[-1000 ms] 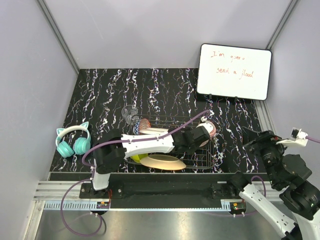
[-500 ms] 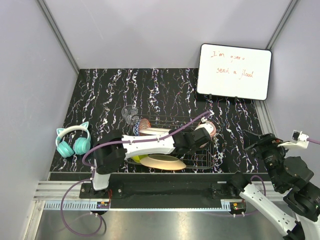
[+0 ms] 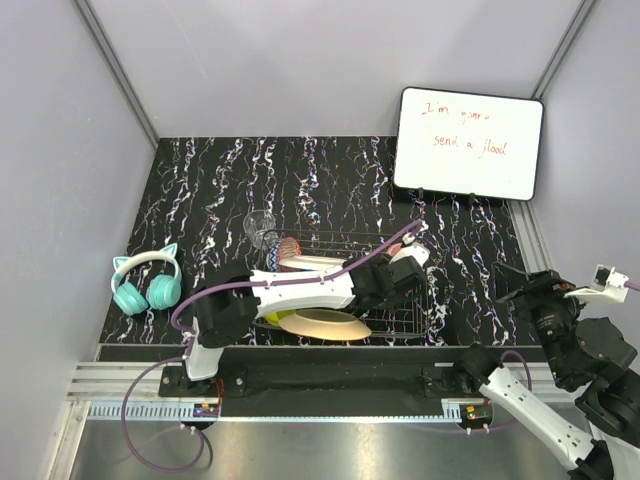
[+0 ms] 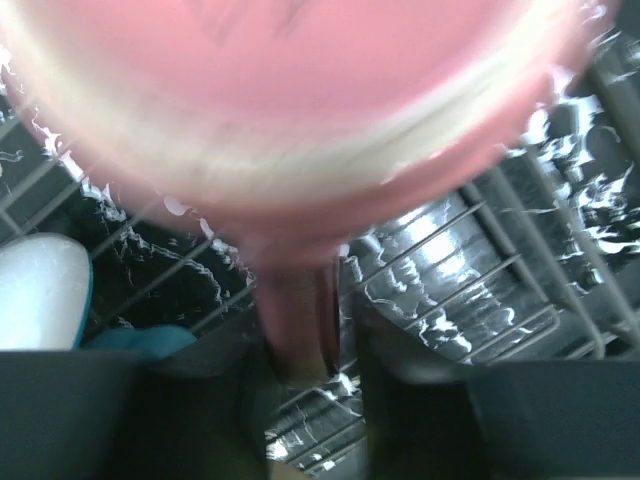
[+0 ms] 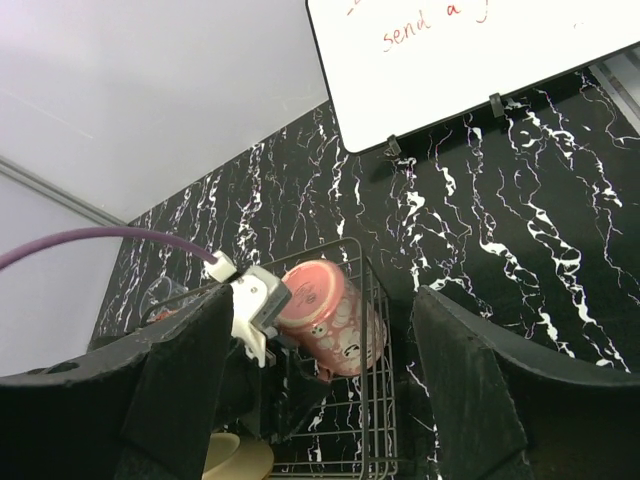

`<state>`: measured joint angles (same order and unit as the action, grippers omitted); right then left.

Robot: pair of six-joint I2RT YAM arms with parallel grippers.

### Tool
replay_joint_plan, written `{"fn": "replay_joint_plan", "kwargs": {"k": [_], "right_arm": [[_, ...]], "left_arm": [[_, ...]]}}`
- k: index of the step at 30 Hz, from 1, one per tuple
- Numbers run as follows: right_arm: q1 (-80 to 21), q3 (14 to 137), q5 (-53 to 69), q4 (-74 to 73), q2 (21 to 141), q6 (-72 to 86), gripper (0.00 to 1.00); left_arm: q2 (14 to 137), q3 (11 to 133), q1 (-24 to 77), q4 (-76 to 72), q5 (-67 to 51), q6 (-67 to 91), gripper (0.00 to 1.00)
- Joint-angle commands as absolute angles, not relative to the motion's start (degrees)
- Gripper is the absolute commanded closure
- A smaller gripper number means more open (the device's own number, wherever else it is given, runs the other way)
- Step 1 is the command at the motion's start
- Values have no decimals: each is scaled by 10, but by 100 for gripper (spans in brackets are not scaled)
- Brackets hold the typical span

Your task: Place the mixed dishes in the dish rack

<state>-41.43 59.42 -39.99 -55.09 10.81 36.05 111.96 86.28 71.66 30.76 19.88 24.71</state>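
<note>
The reddish-brown cup [image 5: 335,312] lies on its side in the right end of the dish rack [image 5: 372,425], its bottom towards my left arm. My left gripper [image 4: 305,345] is open around the cup's handle [image 4: 298,320]. The handle rests by the left finger, and a gap shows to the right finger [image 4: 400,350]. In the top view this gripper [image 3: 405,272] reaches over the rack [image 3: 405,322]. The orange plate [image 3: 325,323], the yellow-green bowl [image 3: 272,317] and the small red-patterned bowl [image 3: 289,246] sit at the rack's left part. The clear glass [image 3: 260,224] stands behind it. My right gripper [image 3: 525,295] is open, empty and raised at the right.
Teal cat-ear headphones [image 3: 146,282] lie left of the rack. A white board with red writing [image 3: 468,143] stands at the back right. A teal plate [image 4: 140,340] and a white dish [image 4: 35,290] show low in the left wrist view.
My left gripper's jaws have spread off the cup's handle and the wrist has shifted slightly back. The right arm has drawn away towards the right and near edge.
</note>
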Motion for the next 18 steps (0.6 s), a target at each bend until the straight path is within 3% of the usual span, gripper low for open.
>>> {"fn": "replay_joint_plan", "kwargs": {"k": [1, 4, 18], "right_arm": [[-425, 608, -429, -557, 103, 372, 19], [-426, 609, -434, -560, 103, 371, 18], [-432, 626, -439, -562, 116, 374, 18]], "left_arm": [[1112, 908, 729, 238, 195, 250, 31], [1109, 907, 736, 229, 192, 241, 13], [1087, 930, 763, 227, 214, 198, 10]]}}
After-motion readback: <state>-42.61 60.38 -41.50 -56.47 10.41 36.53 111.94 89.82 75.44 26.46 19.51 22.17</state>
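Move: The mug sits bottom up in the rack's far right corner, its handle between the left fingers and its middle about 5 cm straight ahead of that hand, roughly level with it. The rack's right side is some 7 cm to the hand's right; the white plate stands about 18 cm left and 3 cm ahead, the blue plate 17 cm left and 2 cm back. From the waiting right hand, the mug is roughly 11 cm ahead, 17 cm left and 26 cm below. The left fingers, already starting to part at the mug's handle, spread nearly wide and let go of it while the hand slides to the right, towards the rack's right side, and lifts. It ends about 4 cm to the right, some 3 cm higher and 2 cm back towards the base, easing away from the mug with the wrist tilting and turning only slightly. ##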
